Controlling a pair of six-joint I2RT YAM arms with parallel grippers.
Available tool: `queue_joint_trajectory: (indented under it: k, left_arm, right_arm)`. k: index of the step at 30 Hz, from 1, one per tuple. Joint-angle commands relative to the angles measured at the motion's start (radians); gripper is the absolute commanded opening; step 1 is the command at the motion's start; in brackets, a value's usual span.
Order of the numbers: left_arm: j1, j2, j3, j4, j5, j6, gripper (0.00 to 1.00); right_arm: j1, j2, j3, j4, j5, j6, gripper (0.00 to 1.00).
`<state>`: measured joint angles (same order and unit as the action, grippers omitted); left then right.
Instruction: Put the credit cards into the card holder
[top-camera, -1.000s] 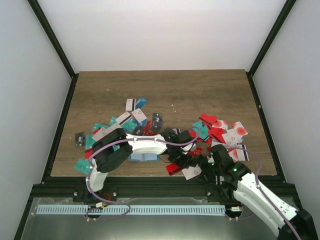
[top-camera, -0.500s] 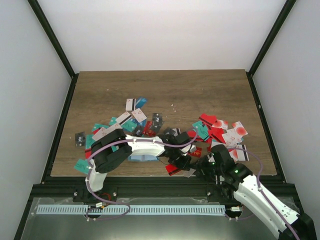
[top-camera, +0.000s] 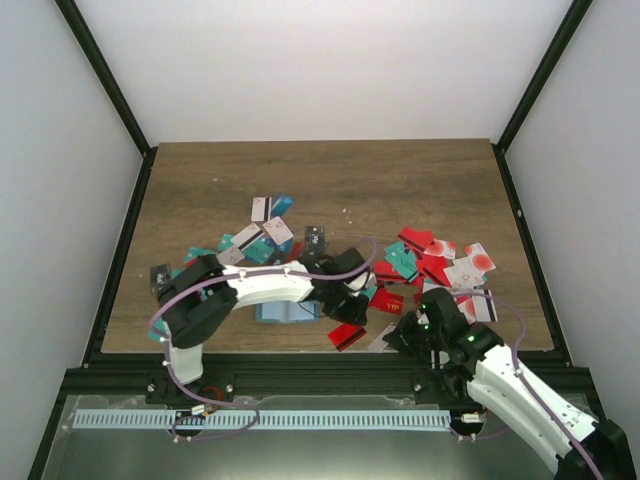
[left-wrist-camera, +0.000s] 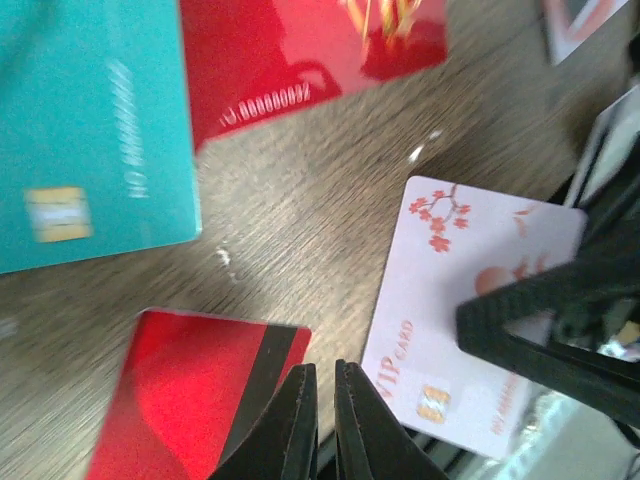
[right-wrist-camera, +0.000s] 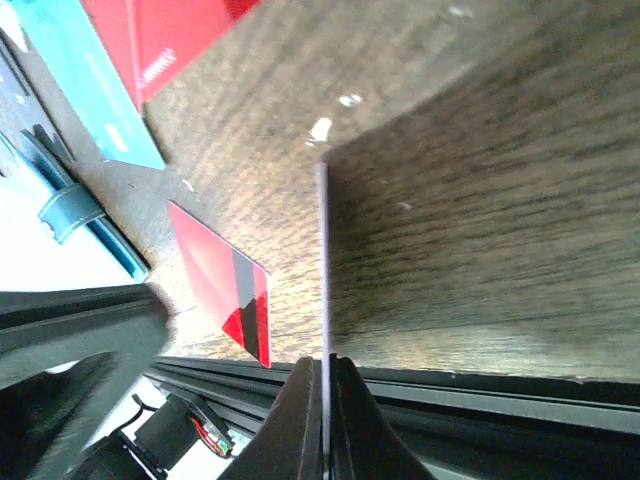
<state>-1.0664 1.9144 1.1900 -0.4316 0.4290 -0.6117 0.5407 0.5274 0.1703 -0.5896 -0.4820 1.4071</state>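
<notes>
Credit cards lie scattered in red, teal, white and black, in a left pile and a right pile. The teal-blue card holder lies under my left arm, and its clasp tab shows in the right wrist view. My right gripper is shut on a white VIP card at the table's front edge; that card is seen edge-on. My left gripper is shut with nothing held, just above the wood between the white card and a red striped card.
A teal chip card and a red card lie just beyond my left gripper. The black frame rail runs along the table's front edge right below both grippers. Black posts stand at the back corners.
My right gripper has closed from open onto the white card at the front edge. My left gripper has drawn back leftward off that card, staying shut.
</notes>
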Motion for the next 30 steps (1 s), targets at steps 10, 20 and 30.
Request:
queue_joint_trajectory:
  k: [10, 20, 30]
  left_arm:
    - [0.223, -0.447, -0.061, -0.110, -0.033, -0.009, 0.22]
    - [0.324, -0.748, -0.224, 0.064, 0.194, -0.049, 0.50]
    - [0.382, -0.836, -0.317, 0.266, 0.290, -0.147, 0.48]
  right_arm:
    - [-0.001, 0.236, 0.277, 0.484, -0.222, -0.495, 0.01]
    - [-0.034, 0.500, 0.454, 0.800, -0.624, -0.645, 0.01]
    - [-0.038, 0.576, 0.501, 0.984, -0.810, -0.571, 0.01]
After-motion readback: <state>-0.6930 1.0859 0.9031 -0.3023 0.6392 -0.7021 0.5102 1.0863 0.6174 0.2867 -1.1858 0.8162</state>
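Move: Some 5 cm to the left hand's right, 4 cm nearer the base and slightly lower is the white card, already pinched in the right hand. From the right hand, the left fingertips are about 7 cm left, 4 cm ahead, at much its height. The open card holder lies roughly 16 cm left, 4 cm ahead of the left hand; a loose red card sits 3 cm to that hand's left and 3 cm back, the VIP card 6 cm right and 4 cm ahead. Rising together some 23 cm off the table, both hands also swing about 11 cm left and some 5 cm forward. The right keeps its pinch on the white card and turns about 80 degrees until its fingers point level to the left; the left tilts roughly 40 degrees to face it, its shut fingers opening about halfway around the card's free end. ##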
